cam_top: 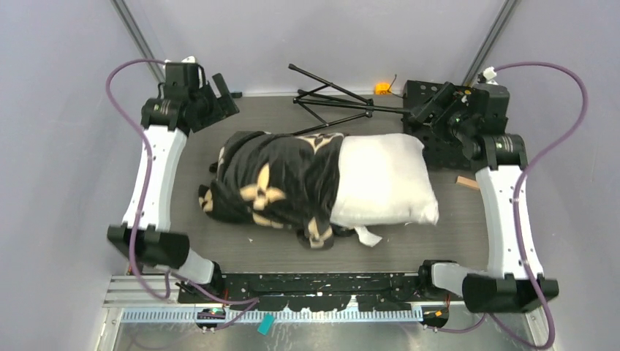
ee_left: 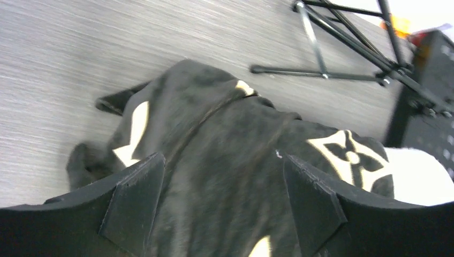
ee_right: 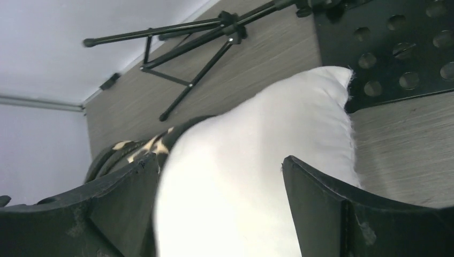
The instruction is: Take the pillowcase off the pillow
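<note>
The pillowcase point(cam_top: 274, 183), black plush with tan flower shapes, covers the left half of the pillow point(cam_top: 384, 179), whose bare white right half sticks out. My left gripper point(cam_top: 221, 95) is open and empty, raised beyond the pillowcase's far left corner. In the left wrist view its fingers point(ee_left: 134, 198) stand wide apart above the pillowcase point(ee_left: 230, 134). My right gripper point(cam_top: 425, 111) is open and empty, above the pillow's far right corner. The right wrist view shows the pillow point(ee_right: 257, 139) between and below the spread gripper point(ee_right: 219, 182).
A black tripod point(cam_top: 329, 99) with its legs spread lies at the far edge behind the pillow. A black perforated plate point(cam_top: 439, 146) sits at the far right, with an orange part point(cam_top: 382, 88) near it. A small wooden piece point(cam_top: 468, 183) lies right of the pillow. A white tag point(cam_top: 368, 236) hangs at the pillow's near edge.
</note>
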`<state>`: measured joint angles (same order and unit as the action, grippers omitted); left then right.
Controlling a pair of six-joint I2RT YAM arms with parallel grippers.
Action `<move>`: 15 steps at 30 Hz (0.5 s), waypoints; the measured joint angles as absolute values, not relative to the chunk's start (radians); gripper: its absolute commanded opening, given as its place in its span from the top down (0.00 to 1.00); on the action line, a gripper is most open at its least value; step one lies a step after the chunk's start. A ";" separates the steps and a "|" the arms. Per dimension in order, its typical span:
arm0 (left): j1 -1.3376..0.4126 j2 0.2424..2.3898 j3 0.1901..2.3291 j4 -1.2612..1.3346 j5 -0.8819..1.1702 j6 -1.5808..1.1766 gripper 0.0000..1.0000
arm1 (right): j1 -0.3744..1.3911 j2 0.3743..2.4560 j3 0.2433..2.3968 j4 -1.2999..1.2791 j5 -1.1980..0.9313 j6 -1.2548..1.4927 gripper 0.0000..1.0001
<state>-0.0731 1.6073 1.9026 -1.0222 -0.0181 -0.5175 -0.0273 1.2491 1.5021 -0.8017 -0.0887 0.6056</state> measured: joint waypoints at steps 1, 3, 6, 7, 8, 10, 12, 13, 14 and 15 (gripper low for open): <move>-0.092 1.542 1.851 -1.001 -0.018 -0.520 0.17 | -0.027 1.208 1.489 -0.791 -0.099 0.603 0.10; -0.124 1.419 1.746 -0.964 -0.019 -0.527 0.18 | -0.027 1.138 1.456 -0.780 -0.123 0.602 0.10; -0.153 1.305 1.626 -0.936 -0.028 -0.541 0.19 | -0.019 1.038 1.370 -0.781 -0.182 0.604 0.09; -0.164 1.279 1.588 -0.934 -0.031 -0.542 0.19 | -0.014 1.018 1.340 -0.785 -0.202 0.604 0.09; -0.174 1.261 1.555 -0.936 -0.035 -0.544 0.19 | -0.004 1.001 1.311 -0.791 -0.220 0.603 0.09; -0.204 1.232 1.481 -0.939 -0.039 -0.546 0.19 | 0.054 0.972 1.242 -0.804 -0.238 0.595 0.09; -0.242 1.206 1.412 -0.946 -0.033 -0.550 0.20 | 0.160 0.971 1.179 -0.827 -0.234 0.587 0.09; -0.259 1.193 1.382 -0.952 -0.027 -0.552 0.21 | 0.224 0.971 1.147 -0.839 -0.227 0.585 0.09; -0.282 1.169 1.338 -0.955 -0.007 -0.561 0.21 | 0.286 0.968 1.115 -0.847 -0.214 0.585 0.09; -0.297 1.149 1.311 -0.962 0.014 -0.567 0.22 | 0.333 0.963 1.092 -0.854 -0.205 0.586 0.09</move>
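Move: Behind and below the left hand, the black pillowcase's middle lies about 11 cm back, 10 cm to its right and some 22 cm down. The exposed white pillow is about 5 cm back, 9 cm left and 22 cm below the right hand. The perforated panel sits roughly 17 cm ahead and 10 cm right of that hand, the folded tripod about 22 cm ahead and 19 cm left, both about 30 cm lower. Swinging back over the bedding with fingers open, both hands first rise a touch, then sink: the left about 13 cm back, 6 cm right and 6 cm down towards the pillowcase, the right some 12 cm back, 11 cm left and 9 cm down over the white pillow, turning about 25 degrees counter-clockwise. The left turns slightly clockwise; neither visibly grips. ##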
